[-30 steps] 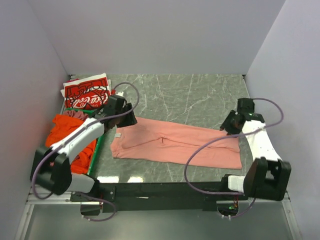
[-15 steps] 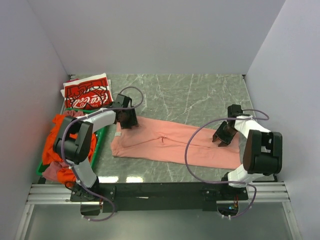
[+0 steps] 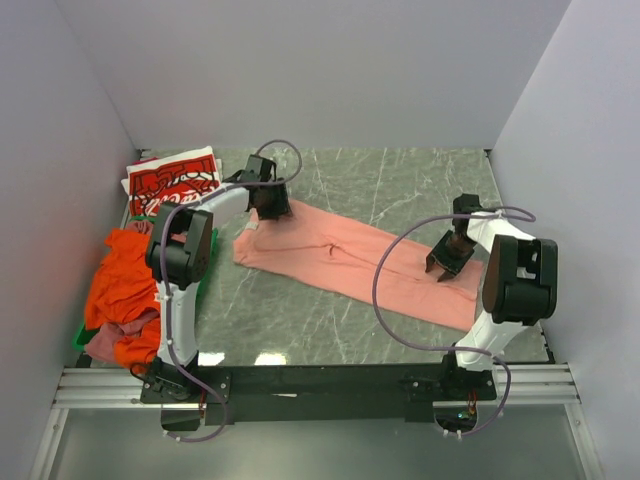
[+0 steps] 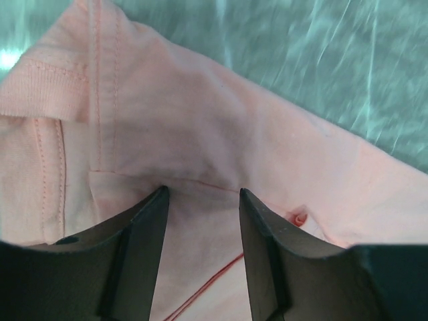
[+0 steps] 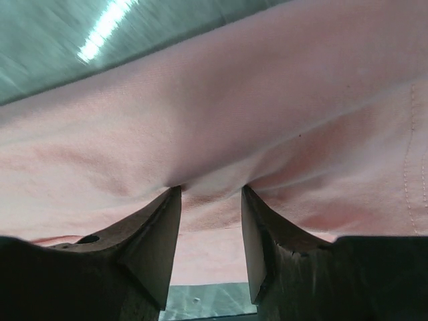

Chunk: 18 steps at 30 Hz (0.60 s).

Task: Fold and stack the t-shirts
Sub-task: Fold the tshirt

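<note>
The salmon-pink t-shirt [image 3: 340, 255] lies folded into a long strip, slanting across the marble table [image 3: 400, 185]. My left gripper [image 3: 268, 205] [image 4: 200, 194] presses on its far-left collar end, and pink cloth [image 4: 234, 120] fills the space between the jaws. My right gripper [image 3: 445, 262] [image 5: 210, 190] presses on the strip near its right end, with its fingertips apart. The red Coca-Cola t-shirt [image 3: 172, 180] lies folded at the back left. The orange t-shirt [image 3: 125, 280] and the mauve one [image 3: 105, 343] are heaped at the left.
A green crate [image 3: 197, 285] under the heap of shirts stands along the left wall. Grey walls close the table in at the left, back and right. Purple cables loop off both arms above the table.
The left gripper has moved toward the back of the table and the pink strip came with it. Its left end has swung up toward the Coca-Cola shirt, so it now lies slanted.
</note>
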Each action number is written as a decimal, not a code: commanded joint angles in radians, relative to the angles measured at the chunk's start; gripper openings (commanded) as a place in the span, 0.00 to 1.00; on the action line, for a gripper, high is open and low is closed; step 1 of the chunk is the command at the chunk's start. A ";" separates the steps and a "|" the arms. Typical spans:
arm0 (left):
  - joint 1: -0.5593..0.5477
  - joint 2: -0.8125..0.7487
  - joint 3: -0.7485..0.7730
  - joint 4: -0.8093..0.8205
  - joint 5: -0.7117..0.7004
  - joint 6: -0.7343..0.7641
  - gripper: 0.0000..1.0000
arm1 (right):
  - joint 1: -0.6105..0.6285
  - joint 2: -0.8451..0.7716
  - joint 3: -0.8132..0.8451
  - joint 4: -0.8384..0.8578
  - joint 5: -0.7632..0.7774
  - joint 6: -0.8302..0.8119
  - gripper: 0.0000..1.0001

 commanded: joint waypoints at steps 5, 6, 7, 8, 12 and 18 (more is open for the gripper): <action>-0.002 0.070 0.178 -0.113 -0.039 0.098 0.53 | 0.006 0.059 0.111 0.047 0.002 0.026 0.48; -0.005 0.047 0.179 -0.115 -0.039 0.098 0.53 | 0.009 0.054 0.112 0.047 -0.004 0.029 0.48; -0.016 0.033 0.176 -0.118 -0.039 0.100 0.53 | 0.011 0.048 0.112 0.047 -0.013 0.031 0.48; -0.023 0.018 0.172 -0.118 -0.042 0.097 0.53 | 0.014 0.039 0.111 0.047 -0.016 0.031 0.48; -0.077 -0.070 0.129 -0.092 -0.048 0.085 0.54 | 0.032 -0.004 0.095 0.047 -0.022 0.029 0.48; -0.157 -0.064 0.133 -0.073 -0.054 0.071 0.54 | 0.050 -0.070 0.046 0.042 -0.029 0.019 0.48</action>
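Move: The pink t-shirt lies as a long folded strip under both hands, its middle some 14 cm back and 17 cm to the right of the left hand. The folded red shirt is about 8 cm farther out and 22 cm to the left of the left hand, and the green bin of clothes about 22 cm back and 29 cm to its left. From the right hand the strip's middle lies about 17 cm left and 3 cm ahead; both hands have cloth right at their fingertips. Both half-open grippers, fingertips down on the pink strip, finish their forward push by dragging the cloth 2 to 3 cm farther out, the right hand going slightly farther than the left. Then both lift off with fingers unchanged: the left rises about 4 cm while swinging some 5 cm right and 3 cm back over the strip towards its middle, turning slightly clockwise, and the right comes up only 1 to 2 cm, easing a little to its left. ##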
